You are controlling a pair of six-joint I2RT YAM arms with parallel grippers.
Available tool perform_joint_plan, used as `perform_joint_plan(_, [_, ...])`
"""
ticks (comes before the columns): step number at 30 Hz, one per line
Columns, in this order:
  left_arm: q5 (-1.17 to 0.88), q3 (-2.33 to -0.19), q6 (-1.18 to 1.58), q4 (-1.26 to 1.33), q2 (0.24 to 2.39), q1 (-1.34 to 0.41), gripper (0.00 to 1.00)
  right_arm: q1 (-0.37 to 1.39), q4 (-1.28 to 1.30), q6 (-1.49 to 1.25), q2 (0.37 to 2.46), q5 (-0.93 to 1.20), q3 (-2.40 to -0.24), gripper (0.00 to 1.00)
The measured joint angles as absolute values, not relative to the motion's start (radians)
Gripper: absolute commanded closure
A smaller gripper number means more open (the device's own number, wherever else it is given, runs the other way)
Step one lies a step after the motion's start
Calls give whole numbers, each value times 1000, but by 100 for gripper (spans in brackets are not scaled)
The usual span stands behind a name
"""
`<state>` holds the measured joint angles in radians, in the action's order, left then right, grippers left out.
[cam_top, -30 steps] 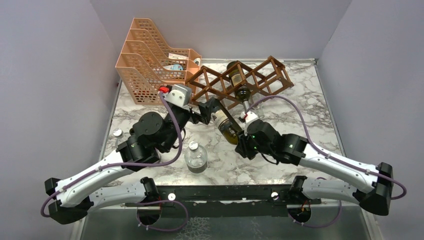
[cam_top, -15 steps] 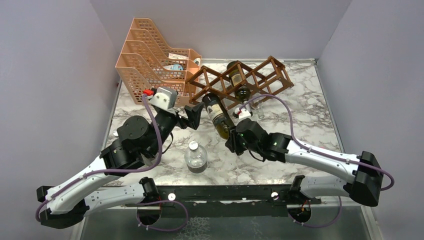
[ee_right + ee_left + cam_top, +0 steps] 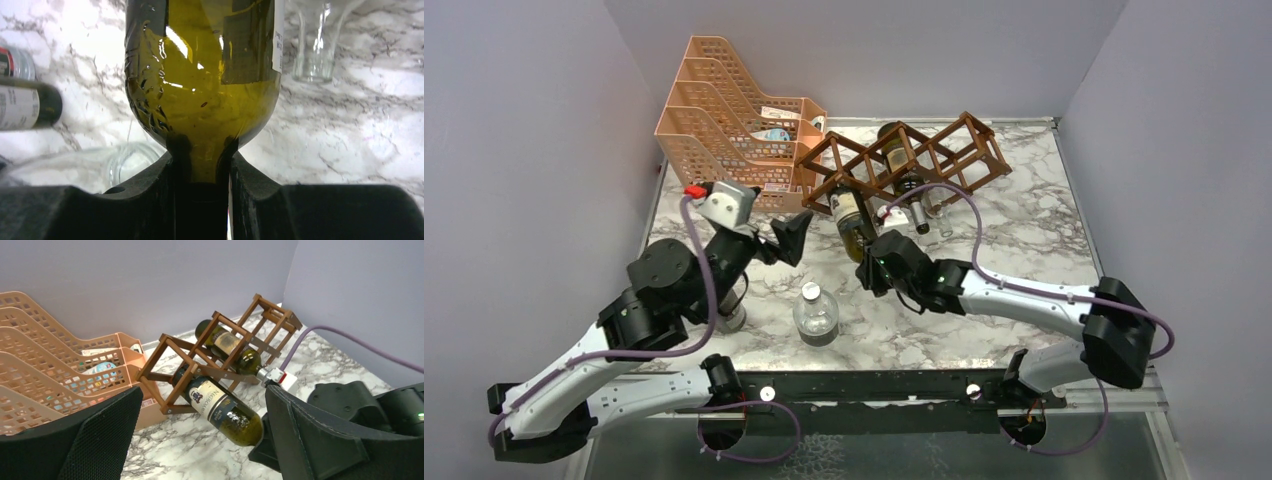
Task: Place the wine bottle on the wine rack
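The reddish-brown wine rack (image 3: 924, 158) (image 3: 215, 347) stands at the back of the marble table. A dark bottle (image 3: 902, 165) (image 3: 227, 342) lies in it. The wine bottle (image 3: 851, 215) (image 3: 220, 405) (image 3: 200, 75), green with a white label, is tilted, its base end in the rack's lower left opening. My right gripper (image 3: 874, 262) (image 3: 202, 172) is shut on its neck, just below the shoulder. My left gripper (image 3: 789, 238) (image 3: 200, 440) stands wide open to the left of the bottle, touching nothing.
A peach-orange perforated file tray (image 3: 724, 110) (image 3: 55, 370) stands left of the rack. An upright clear plastic bottle (image 3: 815, 315) stands near the front, between the arms. A clear glass (image 3: 939, 220) (image 3: 312, 45) bottle lies in the rack, its neck sticking out at the front.
My right gripper has carried the wine bottle back and left, so its base end has reached the rack's lower left opening. My left arm has drawn back to the left, still open.
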<state>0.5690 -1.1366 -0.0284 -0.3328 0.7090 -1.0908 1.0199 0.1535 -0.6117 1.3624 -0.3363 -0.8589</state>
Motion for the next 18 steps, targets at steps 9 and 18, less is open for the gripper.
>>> perform_joint_plan(9, [606, -1151, -25, -339, 620, -1090, 1, 1019, 144, -605, 1554, -438, -1042, 99])
perform_joint_plan(18, [613, -1151, -3, -339, 607, -1090, 1, 973, 181, -583, 1681, -432, -1193, 96])
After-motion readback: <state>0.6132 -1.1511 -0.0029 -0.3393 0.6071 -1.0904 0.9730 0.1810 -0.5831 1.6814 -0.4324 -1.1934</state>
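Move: The wine bottle is already held by its neck in the right hand, its base just entering the rack's leftmost cell; that cell's middle lies about 16 cm ahead of the right hand and 7 cm left, roughly level. The racked bottle is some 19 cm ahead and 7 cm right, the clear bottle about 11 cm back and 9 cm left. From the left hand, the cell is about 19 cm ahead, 5 cm right and 29 cm below. The wine bottle is pushed base first deeper into the rack's leftmost cell: the right hand, keeping its grip on the neck, goes about 7 cm forward and 4 cm left at nearly constant height, turning slightly clockwise. The open, empty left hand backs off from the rack some 4 cm to its left while rising a little. ##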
